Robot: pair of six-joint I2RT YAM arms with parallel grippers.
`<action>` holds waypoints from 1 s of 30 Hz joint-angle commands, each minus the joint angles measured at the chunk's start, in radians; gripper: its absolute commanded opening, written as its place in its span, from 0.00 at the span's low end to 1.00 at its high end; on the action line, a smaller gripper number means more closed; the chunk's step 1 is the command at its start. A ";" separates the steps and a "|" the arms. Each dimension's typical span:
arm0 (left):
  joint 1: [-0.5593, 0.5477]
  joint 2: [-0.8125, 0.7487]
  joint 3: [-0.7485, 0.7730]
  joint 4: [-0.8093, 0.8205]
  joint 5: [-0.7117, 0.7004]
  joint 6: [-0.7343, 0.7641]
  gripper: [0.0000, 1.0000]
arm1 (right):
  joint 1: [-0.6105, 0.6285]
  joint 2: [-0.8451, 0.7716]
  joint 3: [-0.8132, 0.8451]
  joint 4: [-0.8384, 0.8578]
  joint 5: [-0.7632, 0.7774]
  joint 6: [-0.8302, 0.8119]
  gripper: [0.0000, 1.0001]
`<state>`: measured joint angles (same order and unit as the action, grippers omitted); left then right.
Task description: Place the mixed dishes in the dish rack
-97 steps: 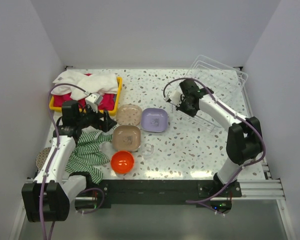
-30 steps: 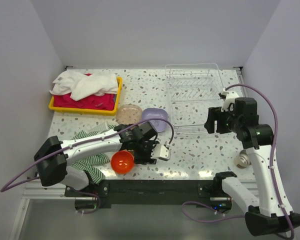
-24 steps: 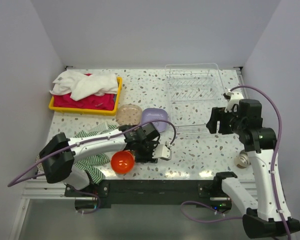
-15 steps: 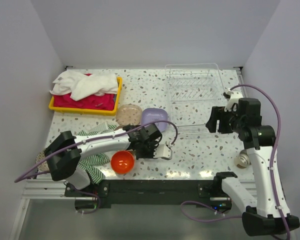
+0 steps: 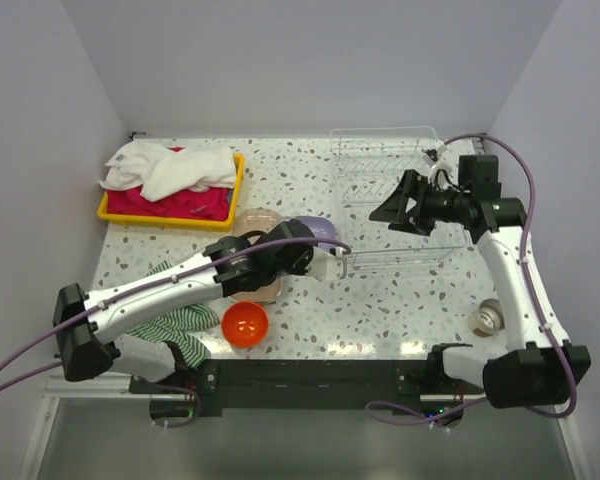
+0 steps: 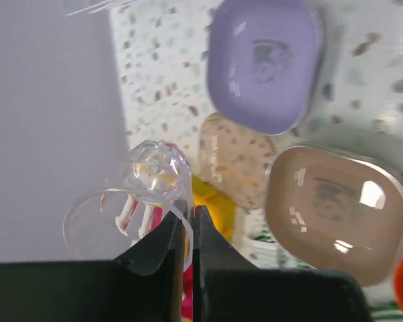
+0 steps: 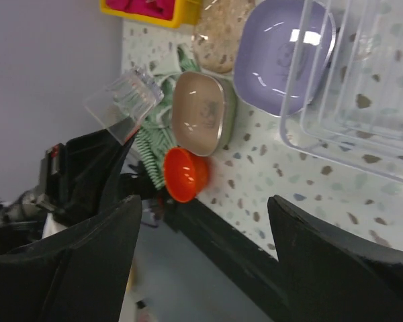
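Note:
A small clear glass (image 6: 131, 201) hangs above the table, pinched by its rim in my shut left gripper (image 6: 187, 231). In the top view that left gripper (image 5: 330, 262) sits by the near-left corner of the wire dish rack (image 5: 385, 195). Below it lie the lilac square plate (image 6: 265, 64), a tan rounded-square plate (image 6: 339, 211) and a speckled dish (image 6: 235, 157). The orange bowl (image 5: 245, 324) rests near the front edge. My right gripper (image 5: 388, 205) hovers over the rack, jaws wide open and empty, facing the glass (image 7: 124, 100).
A yellow tray of towels (image 5: 170, 185) stands at the back left. A green striped cloth (image 5: 175, 315) lies front left, under my left arm. A beige cup (image 5: 488, 318) sits by the right arm's base, near the table's right edge.
My left gripper moved right, closed on the glass and lifted it. My right arm rose over the rack and opened wider.

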<state>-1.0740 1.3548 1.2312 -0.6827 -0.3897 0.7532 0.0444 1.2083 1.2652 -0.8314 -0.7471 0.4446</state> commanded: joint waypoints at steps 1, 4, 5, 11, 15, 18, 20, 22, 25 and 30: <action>-0.003 0.010 -0.111 0.345 -0.467 0.323 0.00 | -0.003 0.077 0.057 0.182 -0.225 0.305 0.80; -0.007 -0.002 -0.226 0.666 -0.538 0.560 0.00 | 0.005 0.131 0.088 0.213 -0.232 0.374 0.80; -0.012 -0.006 -0.266 0.906 -0.541 0.637 0.00 | 0.006 0.140 0.095 0.224 -0.232 0.393 0.80; -0.066 0.016 -0.604 1.644 -0.384 1.104 0.00 | 0.009 0.232 0.161 0.276 -0.228 0.467 0.80; -0.112 0.058 -0.633 1.672 -0.364 1.095 0.00 | 0.018 0.290 0.186 0.255 -0.227 0.451 0.80; -0.136 0.075 -0.651 1.729 -0.344 1.115 0.00 | 0.043 0.326 0.192 0.238 -0.218 0.436 0.80; -0.144 0.089 -0.621 1.681 -0.360 1.089 0.00 | 0.075 0.336 0.192 0.262 -0.230 0.433 0.80; -0.142 0.112 -0.608 1.689 -0.357 1.084 0.00 | 0.106 0.352 0.192 0.279 -0.238 0.440 0.80; -0.144 0.150 -0.582 1.697 -0.348 1.098 0.00 | 0.130 0.362 0.186 0.328 -0.255 0.488 0.80; -0.144 0.205 -0.529 1.690 -0.348 1.091 0.00 | 0.169 0.381 0.194 0.371 -0.276 0.523 0.79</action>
<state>-1.2137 1.5345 0.6380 0.9207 -0.7536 1.8286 0.1974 1.5818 1.4200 -0.5217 -0.9653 0.9089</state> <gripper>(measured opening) 0.084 0.796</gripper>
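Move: My left hand already holds the clear cup at its rim. The waiting fingers of my right hand, which it is being brought to, are about 20 cm to its right, 2 cm farther out and 5 cm higher. From my right hand the cup lies some 19 cm to the left, about 1 cm ahead and 2 cm lower. Below my left hand by some 20 cm, the purple plate sits 5 cm ahead and 5 cm right, the tan dish 8 cm left and 3 cm back. I swing my left wrist tips-up by some 55 degrees, keeping the cup pinched, while that hand goes forward, eases partly back and slides about 5 cm to the right towards my right gripper. My right hand, fingers still wide open, comes to meet the cup: first mainly forward about 7 cm, then left, some 9 cm leftward in all, rolling its left side up and tipping down. ##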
